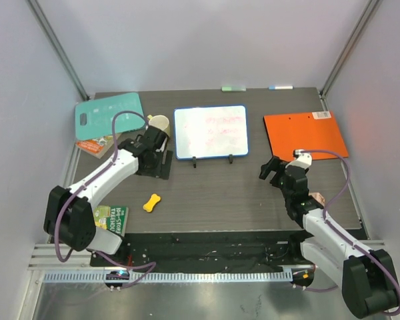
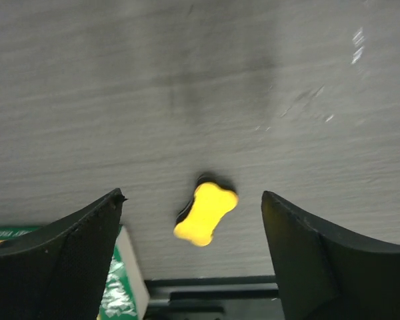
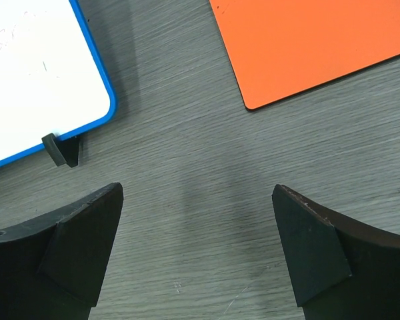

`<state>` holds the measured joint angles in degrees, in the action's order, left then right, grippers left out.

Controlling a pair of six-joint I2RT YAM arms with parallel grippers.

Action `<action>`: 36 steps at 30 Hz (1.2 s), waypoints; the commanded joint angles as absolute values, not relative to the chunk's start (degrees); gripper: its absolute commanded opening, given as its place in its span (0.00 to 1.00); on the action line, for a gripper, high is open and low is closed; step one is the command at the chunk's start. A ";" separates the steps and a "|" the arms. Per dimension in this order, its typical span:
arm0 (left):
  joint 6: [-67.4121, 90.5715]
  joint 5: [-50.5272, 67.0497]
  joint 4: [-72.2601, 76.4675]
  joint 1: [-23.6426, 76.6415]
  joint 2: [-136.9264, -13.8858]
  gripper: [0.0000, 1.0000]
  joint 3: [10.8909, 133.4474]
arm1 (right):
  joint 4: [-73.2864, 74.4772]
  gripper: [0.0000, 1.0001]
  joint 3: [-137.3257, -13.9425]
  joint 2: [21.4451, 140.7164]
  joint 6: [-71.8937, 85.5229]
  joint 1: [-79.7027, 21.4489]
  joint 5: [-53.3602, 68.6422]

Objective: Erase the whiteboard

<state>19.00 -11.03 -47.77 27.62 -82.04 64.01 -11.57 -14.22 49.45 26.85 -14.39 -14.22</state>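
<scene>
The whiteboard (image 1: 210, 131) stands at the back middle of the table on two small black feet, blue-framed, with faint red writing; its lower right corner (image 3: 47, 80) shows in the right wrist view. A small yellow bone-shaped eraser (image 1: 152, 202) (image 2: 205, 213) lies flat on the table in front. My left gripper (image 1: 157, 163) (image 2: 192, 195) hovers above the table, open, with the eraser lying in view between its fingers and touched by neither. My right gripper (image 1: 273, 168) (image 3: 199, 190) is open over bare table, between the whiteboard and the folder.
An orange folder (image 1: 305, 133) (image 3: 307, 47) lies at the back right. A teal cutting board (image 1: 110, 115) lies at the back left over a book (image 1: 97, 143). A green book (image 1: 110, 219) (image 2: 123, 287) lies by the left arm's base. A beige round object (image 1: 159, 123) sits left of the whiteboard.
</scene>
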 commanded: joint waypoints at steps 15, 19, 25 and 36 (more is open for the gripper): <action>13.71 -2.64 -51.59 27.60 -87.97 0.67 59.32 | -14.15 1.00 -14.94 49.75 25.58 -14.50 -12.66; 13.71 -1.41 -52.29 27.60 -91.40 0.66 59.85 | -14.15 1.00 -15.03 49.83 25.66 -14.50 -12.66; 13.71 1.23 -52.73 27.69 -95.44 0.62 60.20 | -14.06 1.00 -15.29 50.54 25.66 -14.50 -12.74; 15.38 -2.98 -53.79 27.51 -98.00 0.55 60.82 | -13.97 1.00 -15.38 50.62 25.66 -14.50 -12.83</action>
<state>14.57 -1.02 -52.21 27.64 -97.34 58.83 -12.01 -14.22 50.54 26.39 -14.39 -12.82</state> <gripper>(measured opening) 0.571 0.996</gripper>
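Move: The yellow eraser lies about 8 cm back from the left hand, 1 cm to its left and some 11 cm below. The green book is roughly 18 cm left of the eraser and 7 cm nearer the base; the whiteboard's middle is about 17 cm ahead of the hand and 20 cm right, the mug 18 cm ahead and 1 cm right. From the right hand the eraser is some 40 cm left, 9 cm back and 9 cm below. No squeeze on the yellow eraser yet: the left hand brings its fingertips down on either side of it, sinking about 9 cm and coming back some 7 cm, quickly at first, then slower and more steeply down. The wrist tips about 25 degrees until the fingers point straight down, while they close partway, from nearly wide to a little over half open. ##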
